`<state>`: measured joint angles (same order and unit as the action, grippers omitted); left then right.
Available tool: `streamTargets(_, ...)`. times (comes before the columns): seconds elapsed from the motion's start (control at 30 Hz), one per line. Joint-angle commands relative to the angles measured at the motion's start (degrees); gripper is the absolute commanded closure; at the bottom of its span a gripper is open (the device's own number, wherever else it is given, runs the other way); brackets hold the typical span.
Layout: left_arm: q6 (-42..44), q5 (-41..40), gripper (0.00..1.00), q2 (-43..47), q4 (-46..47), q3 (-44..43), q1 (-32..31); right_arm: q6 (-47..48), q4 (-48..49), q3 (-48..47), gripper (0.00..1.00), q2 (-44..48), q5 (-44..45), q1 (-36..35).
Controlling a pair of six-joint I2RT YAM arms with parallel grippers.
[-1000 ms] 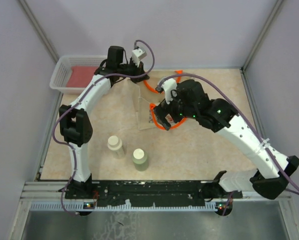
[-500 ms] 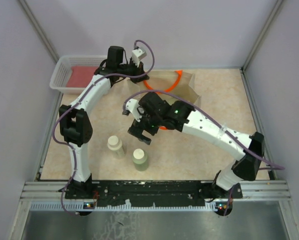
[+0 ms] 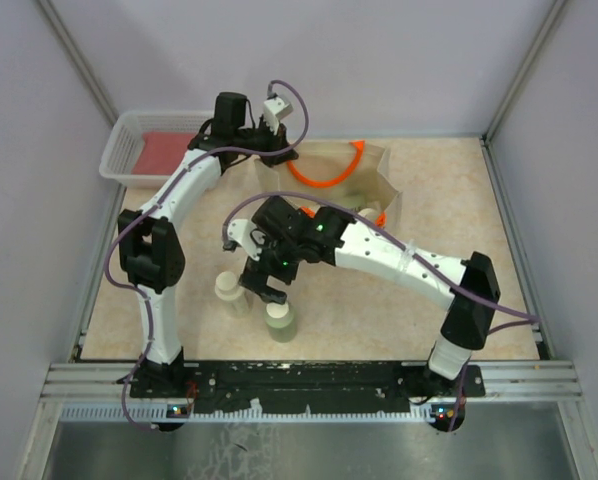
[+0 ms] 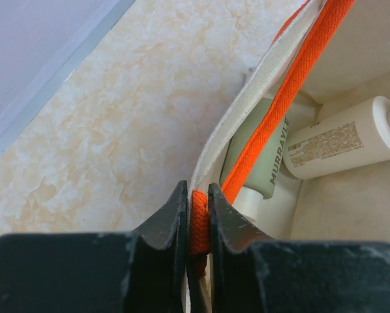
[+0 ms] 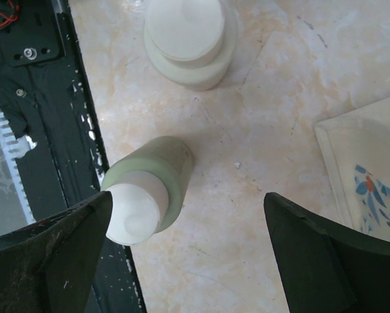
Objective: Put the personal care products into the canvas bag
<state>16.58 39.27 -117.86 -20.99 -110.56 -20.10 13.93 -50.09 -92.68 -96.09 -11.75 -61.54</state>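
The canvas bag lies at the back of the table with its mouth held open. My left gripper is shut on its orange handle at the bag's rim. Inside the bag lie a green bottle and a cream bottle. Two more personal care products stand on the table near the front: a cream bottle and a green bottle. My right gripper hangs open above them, and the green bottle is close to its left finger. The cream bottle stands further off.
A white mesh basket with a flat red item sits at the back left. The printed corner of the bag lies to the right of my right gripper. The black base rail runs along the table's near edge.
My right arm has swung away from the bag toward the front left and now hangs over the two standing bottles. The left gripper has stayed shut on the handle.
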Motion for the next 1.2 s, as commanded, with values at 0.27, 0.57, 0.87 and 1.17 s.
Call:
streamTargets(0.27, -0.4, 1.0, 1.00, 1.4, 1.3, 2.2, 0.5, -0.9, -0.4, 7.1, 0.01, 0.8, -3.9, -4.3)
streamTargets(0.57, -1.3, 1.2, 1.00, 3.0, 3.9, 5.7, 0.5, -0.8, 2.8, 10.5, 0.01, -2.0, -2.1, -5.7)
streamTargets(0.87, -1.5, 1.4, 1.00, 3.3, 4.9, 6.6, 0.5, -0.4, 5.3, 11.2, 0.08, -6.4, -0.3, -7.5)
streamTargets(1.17, -1.4, 2.3, 1.00, 3.2, 5.1, 6.7, 0.5, -1.7, 4.7, 10.1, 0.55, -7.3, 1.7, -7.7)
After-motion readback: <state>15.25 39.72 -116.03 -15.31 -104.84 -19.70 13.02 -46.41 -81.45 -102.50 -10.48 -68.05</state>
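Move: The green bottle stands upright about 5 cm back of the right hand, nearly level with it sideways, its middle some 13 cm below. A white bottle stands roughly 11 cm to the left of that green bottle and 6 cm farther out; the canvas bag's middle is around 22 cm ahead of the right hand and 12 cm to its right. From the left hand, the green bottle lies about 35 cm back, 1 cm left and 15 cm lower. The green bottle is reached by the right hand with open fingers, first sinking and drawing back together, then going almost straight down around the upper part of the bottle, about 10 cm lower in all. The wrist tilts some 15 degrees so the fingers point more steeply down, and at the bottom they close to about two thirds open and pinch the bottle's sides. The left hand keeps its hold on the bag's rim and orange handle. ##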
